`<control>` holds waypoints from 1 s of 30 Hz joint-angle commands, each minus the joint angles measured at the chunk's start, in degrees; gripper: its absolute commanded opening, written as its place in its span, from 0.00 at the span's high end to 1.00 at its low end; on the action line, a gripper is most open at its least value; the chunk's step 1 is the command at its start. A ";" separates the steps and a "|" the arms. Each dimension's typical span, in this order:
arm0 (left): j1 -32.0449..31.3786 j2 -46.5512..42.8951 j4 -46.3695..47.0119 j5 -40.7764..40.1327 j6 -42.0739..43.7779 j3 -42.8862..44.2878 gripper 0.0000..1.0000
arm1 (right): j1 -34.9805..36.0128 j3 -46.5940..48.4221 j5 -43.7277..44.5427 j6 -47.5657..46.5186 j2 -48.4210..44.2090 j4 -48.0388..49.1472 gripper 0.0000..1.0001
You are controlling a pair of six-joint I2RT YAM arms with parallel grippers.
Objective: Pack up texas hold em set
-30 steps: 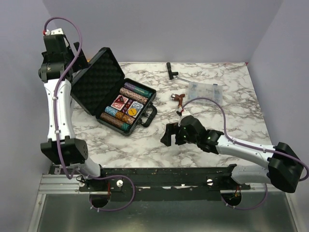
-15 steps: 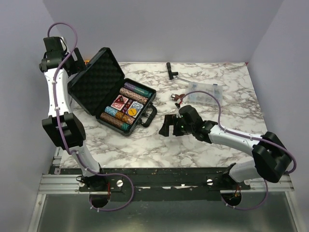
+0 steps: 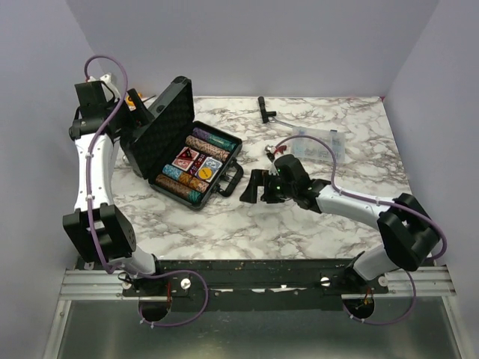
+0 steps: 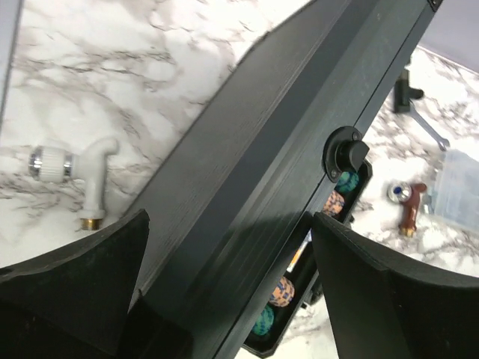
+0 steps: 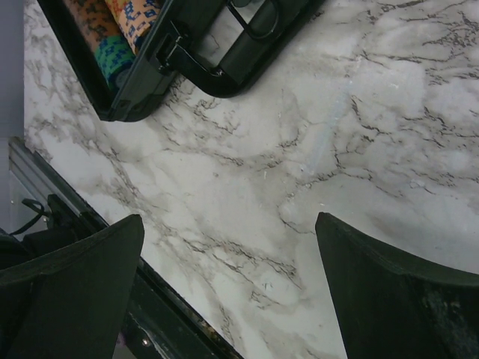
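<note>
The texas hold em set is a black briefcase (image 3: 225, 167) at the table's left, its foam-lined lid (image 3: 161, 120) raised steeply. Rows of multicoloured poker chips (image 3: 187, 185) fill the base, and some chips (image 4: 283, 292) show under the lid edge. My left gripper (image 3: 141, 112) is behind the lid. In the left wrist view the left gripper (image 4: 230, 217) stands wide, with the lid (image 4: 247, 172) running between its fingers. My right gripper (image 3: 251, 188) hovers open just right of the case handle (image 3: 232, 179). Only bare marble lies between the right gripper's (image 5: 229, 218) fingers; the handle (image 5: 247, 52) lies ahead.
A clear plastic compartment box (image 3: 318, 140) sits at the back right, with a brown-handled piece (image 3: 275, 153) beside it and a black tool (image 3: 263, 108) farther back. A white faucet fitting (image 4: 82, 176) lies behind the lid. The table's metal front rail (image 5: 90, 224) is well clear of my right gripper.
The lid has swung up from leaning back to nearly upright, my left gripper following it rightward. My right gripper has moved left, towards the case handle.
</note>
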 commanded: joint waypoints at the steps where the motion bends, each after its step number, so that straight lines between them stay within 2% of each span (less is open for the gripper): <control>1: -0.49 -6.01 -2.64 7.17 -2.22 -8.24 0.12 | -0.96 3.29 -1.92 1.90 2.69 2.37 0.00; 9: -4.75 -17.97 8.54 22.98 -13.05 -26.97 0.12 | -6.14 5.76 -8.19 9.57 9.73 8.71 0.00; 13: -7.17 -24.50 11.62 25.89 -15.99 -34.61 0.12 | -6.99 8.62 -8.41 9.97 13.93 9.18 0.01; 17: -7.60 -28.36 11.34 25.68 -15.65 -36.48 0.12 | -7.17 11.04 -10.92 11.31 18.57 11.72 0.02; 21: -7.72 -23.77 12.90 27.27 -15.38 -33.62 0.15 | -7.17 12.72 -12.13 13.88 22.99 14.46 0.09; 27: -10.76 -10.03 16.39 27.64 -16.50 -25.26 0.32 | -7.60 12.93 -14.86 18.60 27.06 21.18 0.28; 30: -13.48 -2.16 14.24 29.30 -14.77 -19.07 0.37 | -7.70 12.39 -15.87 20.28 28.17 23.97 0.38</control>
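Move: The case's lid stands raised with the left hand already at its outer upper side: its middle lies about 6 cm right of that hand, 3 cm back and 12 below. The open tray is roughly 16 cm right, 8 back and 24 below the left hand. From the right hand, the case handle is about 7 cm left, 4 forward and 6 below; the tray's middle is some 17 left and 10 forward, the brown pipe fitting 6 right and 13 forward. The lid is pushed over from behind by the left hand, which sweeps right and back about 20 cm, sinking 5 and rolling its left side down, then turns forward some 6 cm above the case, fingers narrowing a little. Meanwhile the right hand reaches forward 8 cm, left 5 and down 4 to the handle, tips downward and closes its fingers partway. ##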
